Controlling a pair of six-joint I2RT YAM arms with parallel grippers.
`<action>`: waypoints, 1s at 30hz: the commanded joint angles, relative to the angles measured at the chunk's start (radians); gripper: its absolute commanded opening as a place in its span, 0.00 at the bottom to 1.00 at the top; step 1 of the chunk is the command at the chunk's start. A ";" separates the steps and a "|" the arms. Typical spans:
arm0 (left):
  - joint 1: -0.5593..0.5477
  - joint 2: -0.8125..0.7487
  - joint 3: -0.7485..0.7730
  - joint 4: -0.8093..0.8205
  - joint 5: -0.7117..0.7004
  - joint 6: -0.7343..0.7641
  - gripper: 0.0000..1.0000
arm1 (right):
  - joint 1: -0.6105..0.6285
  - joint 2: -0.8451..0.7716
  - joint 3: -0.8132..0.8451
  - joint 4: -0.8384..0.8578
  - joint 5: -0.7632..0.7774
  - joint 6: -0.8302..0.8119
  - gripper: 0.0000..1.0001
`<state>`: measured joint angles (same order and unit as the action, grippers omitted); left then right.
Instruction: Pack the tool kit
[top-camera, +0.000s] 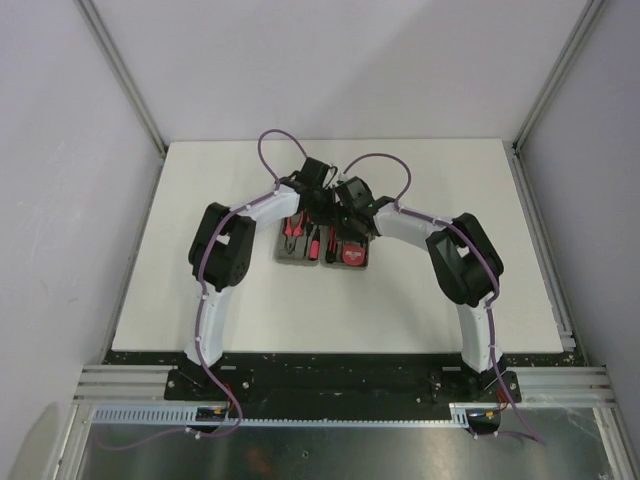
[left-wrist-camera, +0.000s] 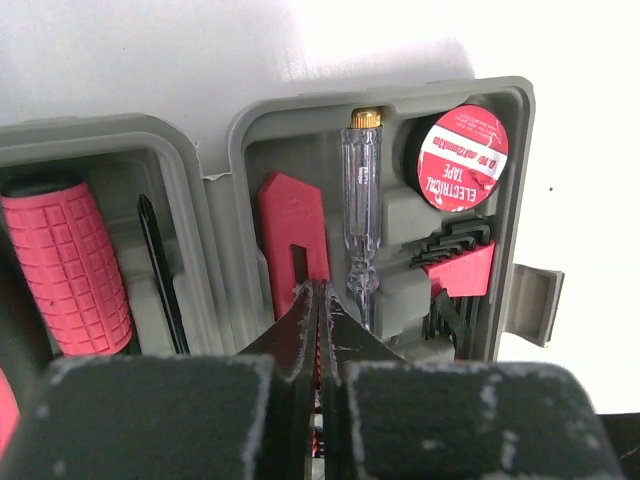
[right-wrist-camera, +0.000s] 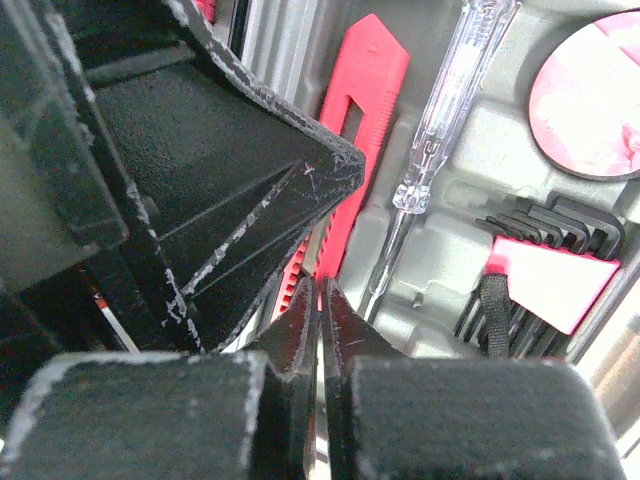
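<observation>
The grey tool kit case (top-camera: 300, 258) lies open on the white table, with red-and-black tools in its recesses. Both grippers hang close together over its middle. My left gripper (left-wrist-camera: 318, 292) is shut, its tips at the lower end of a red utility knife (left-wrist-camera: 290, 225) that lies in its recess. My right gripper (right-wrist-camera: 320, 288) is shut too, its tips at the same red utility knife (right-wrist-camera: 365, 110), right beside the left gripper's black fingers (right-wrist-camera: 220, 170). Next to the knife lie a clear tester screwdriver (left-wrist-camera: 362, 210), a roll of electrical tape (left-wrist-camera: 462, 158) and hex keys in a red holder (left-wrist-camera: 465, 268).
The case's other half holds a red ribbed handle (left-wrist-camera: 65, 265) and a thin black shaft (left-wrist-camera: 160, 270). A grey latch (left-wrist-camera: 535, 305) sticks out from the case's side. In the top view both arms arch over the case, and grey walls enclose the white table (top-camera: 185, 316).
</observation>
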<state>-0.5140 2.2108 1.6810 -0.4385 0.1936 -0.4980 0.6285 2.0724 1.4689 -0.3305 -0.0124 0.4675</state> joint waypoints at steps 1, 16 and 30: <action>-0.028 0.037 -0.054 -0.111 0.004 -0.004 0.00 | 0.009 0.137 -0.067 -0.166 0.134 -0.024 0.00; 0.024 -0.103 0.094 -0.112 0.009 0.001 0.12 | 0.006 -0.162 -0.104 0.049 0.193 -0.030 0.14; 0.135 -0.341 -0.021 -0.111 -0.079 0.020 0.69 | -0.089 -0.380 -0.229 0.043 0.258 0.029 0.42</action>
<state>-0.4404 2.0014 1.7386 -0.5411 0.1860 -0.4942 0.5804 1.7504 1.2812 -0.2779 0.1844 0.4717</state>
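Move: The red utility knife in the open case's right half lies under both closed grippers: its middle is some 4 cm back from the left fingertips, and right below the right ones. From the left hand, the hex-key set is level and about 5 cm to the right, the clear tester screwdriver about 2 cm right and 1 cm back. From the right hand, the red tape measure sits roughly 4 cm back and 5 cm right. Both sets of shut fingertips come free of the utility knife after a brief stay. The left hand rises about 11 cm, edging left, its fingers opening past half; the right goes up some 9 cm and 6 cm to the right, out over the case's right side, tipping its fingers outward about 15 degrees and opening a third of the way. ##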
